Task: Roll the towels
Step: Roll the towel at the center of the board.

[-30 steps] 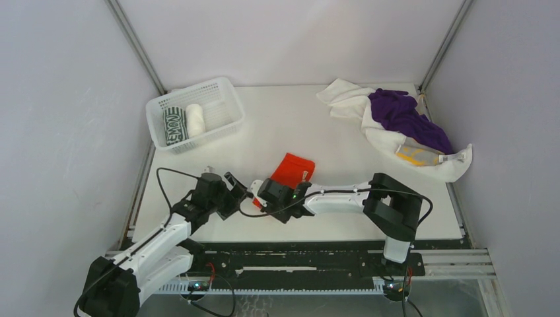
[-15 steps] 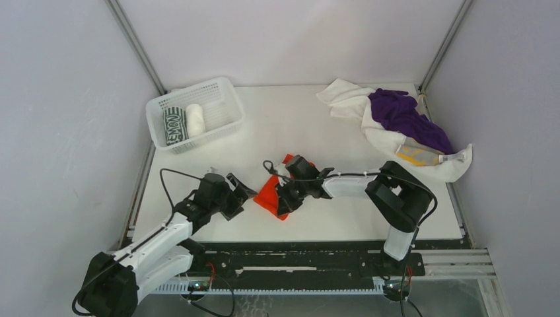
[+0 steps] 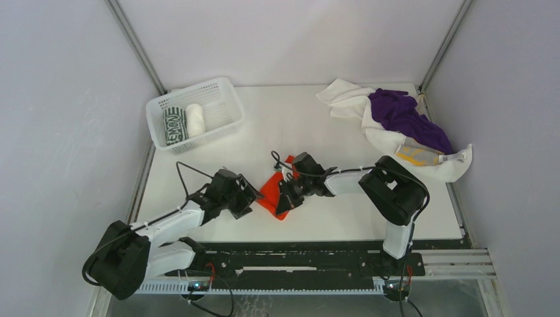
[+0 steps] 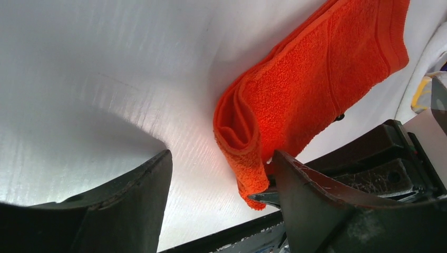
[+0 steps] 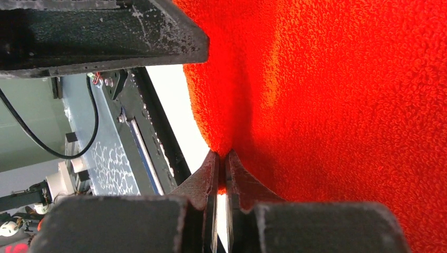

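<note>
An orange-red towel (image 3: 273, 189) lies folded near the table's front middle. My right gripper (image 3: 286, 197) is shut on its edge, and in the right wrist view the cloth (image 5: 342, 95) is pinched between the closed tips (image 5: 221, 154). My left gripper (image 3: 253, 198) stands open just left of it. In the left wrist view the towel's folded end (image 4: 248, 153) hangs between the jaws, close to the right finger (image 4: 316, 200). White (image 3: 343, 99), purple (image 3: 403, 115) and yellow-and-grey (image 3: 416, 155) towels lie piled at the back right.
A white mesh basket (image 3: 224, 105) stands at the back left and holds a rolled green-and-white towel (image 3: 174, 125) and a rolled white one (image 3: 195, 119). The two grippers sit very close together over the orange-red towel. Grey walls enclose the table.
The right gripper has drawn the orange-red towel's edge over, so the cloth now lies folded and bunched. The left gripper has moved right up to the towel, its jaws narrowing a little.
</note>
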Robot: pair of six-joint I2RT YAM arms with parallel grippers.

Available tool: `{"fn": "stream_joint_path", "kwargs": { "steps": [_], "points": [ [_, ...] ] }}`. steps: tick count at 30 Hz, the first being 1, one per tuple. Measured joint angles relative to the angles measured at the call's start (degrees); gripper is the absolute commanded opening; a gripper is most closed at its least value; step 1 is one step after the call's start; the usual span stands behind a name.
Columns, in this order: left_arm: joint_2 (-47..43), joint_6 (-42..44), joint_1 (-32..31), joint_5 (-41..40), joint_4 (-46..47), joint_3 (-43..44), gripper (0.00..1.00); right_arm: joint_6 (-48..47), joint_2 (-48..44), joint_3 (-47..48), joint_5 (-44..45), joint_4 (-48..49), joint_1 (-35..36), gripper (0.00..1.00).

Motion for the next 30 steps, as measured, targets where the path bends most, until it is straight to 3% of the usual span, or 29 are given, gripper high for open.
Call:
{"fn": "stream_joint_path", "kwargs": {
  "steps": [6,11,14,23,30],
  "points": [
    [3.2,0.0,-0.4,-0.5,0.3,1.7,0.50,0.1,0.0,0.0,0.0,0.1,0.0,0.00],
    [6.6,-0.4,-0.7,-1.1,-0.2,2.7,0.25,0.0,0.0,0.0,0.4,0.1,0.3,0.00],
    [8.3,-0.2,-1.0,-1.9,-1.6,4.3,0.02,-0.2,0.0,0.0,1.6,-0.3,0.9,0.01],
    [11.7,1.9,-1.3,-4.9,-9.1,10.7,0.00,-5.4,-4.8,1.3,13.1,-5.4,7.6,0.35],
    [11.4,1.7,-1.3,-6.1,-14.1,11.5,0.00,-12.1,-10.4,2.5,28.4,-8.8,17.5,0.46]
  ]
}}
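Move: The towel's folded near end lies between the left hand's open fingers, about 1 cm ahead, 2 cm right and 2 cm below. From the left hand, the towel's far end is roughly 14 cm ahead and 11 cm right, and the table's front edge some 10 cm straight back; both are about 3 cm lower. The right hand still pinches the near end's corner; the folded edge the left hand wants is about 4 cm to its left and 1 cm ahead. Downward by about 1.5 cm, edging forward, the left hand shuts its fingers and pinches the towel's folded near end, then draws it slightly back and left. The right hand holds the corner until that grip is made, then opens to nearly half and withdraws back, left and up, about 4.5 cm in all, its wrist rolling some 30 degrees. ##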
